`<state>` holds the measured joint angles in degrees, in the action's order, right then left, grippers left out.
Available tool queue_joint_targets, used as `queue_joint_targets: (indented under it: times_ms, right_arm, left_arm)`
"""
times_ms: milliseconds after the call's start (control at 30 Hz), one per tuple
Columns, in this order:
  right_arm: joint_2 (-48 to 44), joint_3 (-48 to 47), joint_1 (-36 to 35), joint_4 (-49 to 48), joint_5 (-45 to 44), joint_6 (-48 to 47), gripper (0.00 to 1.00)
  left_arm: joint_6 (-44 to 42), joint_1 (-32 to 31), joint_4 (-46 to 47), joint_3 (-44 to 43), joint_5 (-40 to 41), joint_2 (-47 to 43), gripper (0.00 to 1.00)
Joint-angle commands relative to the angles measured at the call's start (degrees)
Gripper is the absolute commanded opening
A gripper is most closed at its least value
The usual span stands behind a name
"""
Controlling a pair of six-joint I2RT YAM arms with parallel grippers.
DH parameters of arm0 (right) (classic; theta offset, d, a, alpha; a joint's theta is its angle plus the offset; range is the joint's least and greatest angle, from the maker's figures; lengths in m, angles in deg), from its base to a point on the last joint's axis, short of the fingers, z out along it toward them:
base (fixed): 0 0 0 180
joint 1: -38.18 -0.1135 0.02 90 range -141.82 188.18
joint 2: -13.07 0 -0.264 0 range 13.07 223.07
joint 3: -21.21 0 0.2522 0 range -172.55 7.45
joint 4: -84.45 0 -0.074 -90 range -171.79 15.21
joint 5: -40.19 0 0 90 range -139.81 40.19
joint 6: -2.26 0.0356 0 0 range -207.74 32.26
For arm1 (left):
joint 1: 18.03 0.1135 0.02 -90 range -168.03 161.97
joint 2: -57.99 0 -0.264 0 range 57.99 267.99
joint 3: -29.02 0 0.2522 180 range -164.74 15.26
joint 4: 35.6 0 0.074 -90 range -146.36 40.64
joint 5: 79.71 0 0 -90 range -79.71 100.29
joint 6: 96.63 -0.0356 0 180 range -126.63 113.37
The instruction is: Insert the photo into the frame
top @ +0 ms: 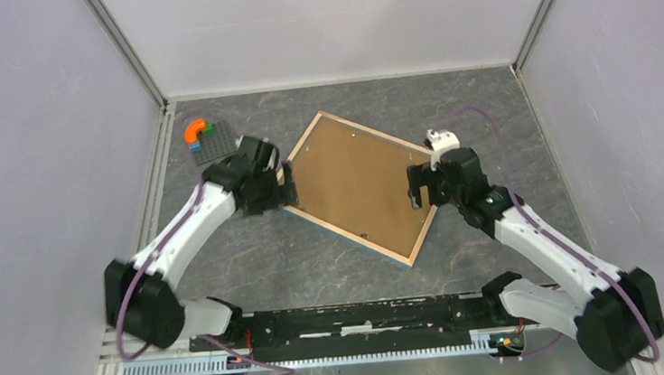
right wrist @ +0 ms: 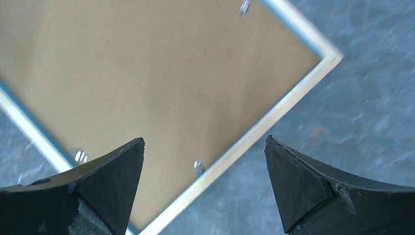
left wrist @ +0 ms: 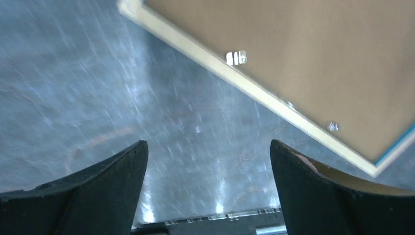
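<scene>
The frame (top: 348,235) lies flat on the table, turned like a diamond, its light wood rim up and a thin blue edge showing underneath. A plain brown backing board (top: 355,181) fills it, with small metal tabs (left wrist: 236,58) along the rim. The photo is hidden. My left gripper (top: 287,184) hangs open at the frame's left corner; in the left wrist view, bare table lies between its fingers (left wrist: 208,152) and the frame's rim (left wrist: 259,95) is just beyond. My right gripper (top: 417,189) is open over the frame's right edge, straddling the rim (right wrist: 254,132) and a tab (right wrist: 197,167).
A small grey baseplate with orange, green and blue bricks (top: 199,131) sits at the back left, close behind the left arm. Pale enclosure walls stand on three sides. A black rail (top: 349,317) runs along the near edge between the arm bases.
</scene>
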<state>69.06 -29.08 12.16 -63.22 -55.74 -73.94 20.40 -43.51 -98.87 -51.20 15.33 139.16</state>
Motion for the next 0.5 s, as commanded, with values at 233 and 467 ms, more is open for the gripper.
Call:
queue_joint_targets:
  times_ms: [233,467]
  right_arm:
    - [35.7,-28.7,9.2,-10.9,2.0,-10.7,0.98]
    - [45.0,-31.7,17.7,-13.8,15.1,-7.3,0.98]
  left_arm:
    - [43.7,-20.1,21.8,24.1,-0.7,-12.2,0.93]
    - [53.4,-22.6,26.5,22.1,6.2,2.0,0.73]
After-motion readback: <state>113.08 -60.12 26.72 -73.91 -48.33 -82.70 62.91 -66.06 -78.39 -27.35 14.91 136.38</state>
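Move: The frame lies turned askew, back up, about 12 cm below both hands. The middle of its near-left side is some 15 cm to the left hand's right, about level with it; the frame's left corner is about 9 cm ahead and 2 cm left of that hand. From the right hand, the frame's right corner is some 15 cm ahead and 4 cm right, the nearest far-side clip about 17 cm ahead and 6 cm left, and the near corner some 11 cm back and 8 cm left. Swing the left gripper back about 10 cm, then to the right about as far, sinking all the while towards the frame's near-left side; roll its left side down and turn it counter-clockwise, each some 15 degrees, as the fingers start to narrow. Meanwhile send the open right gripper forward about 19 cm to the frame's right corner, rising slightly, then dipping. Both stay off the frame. ##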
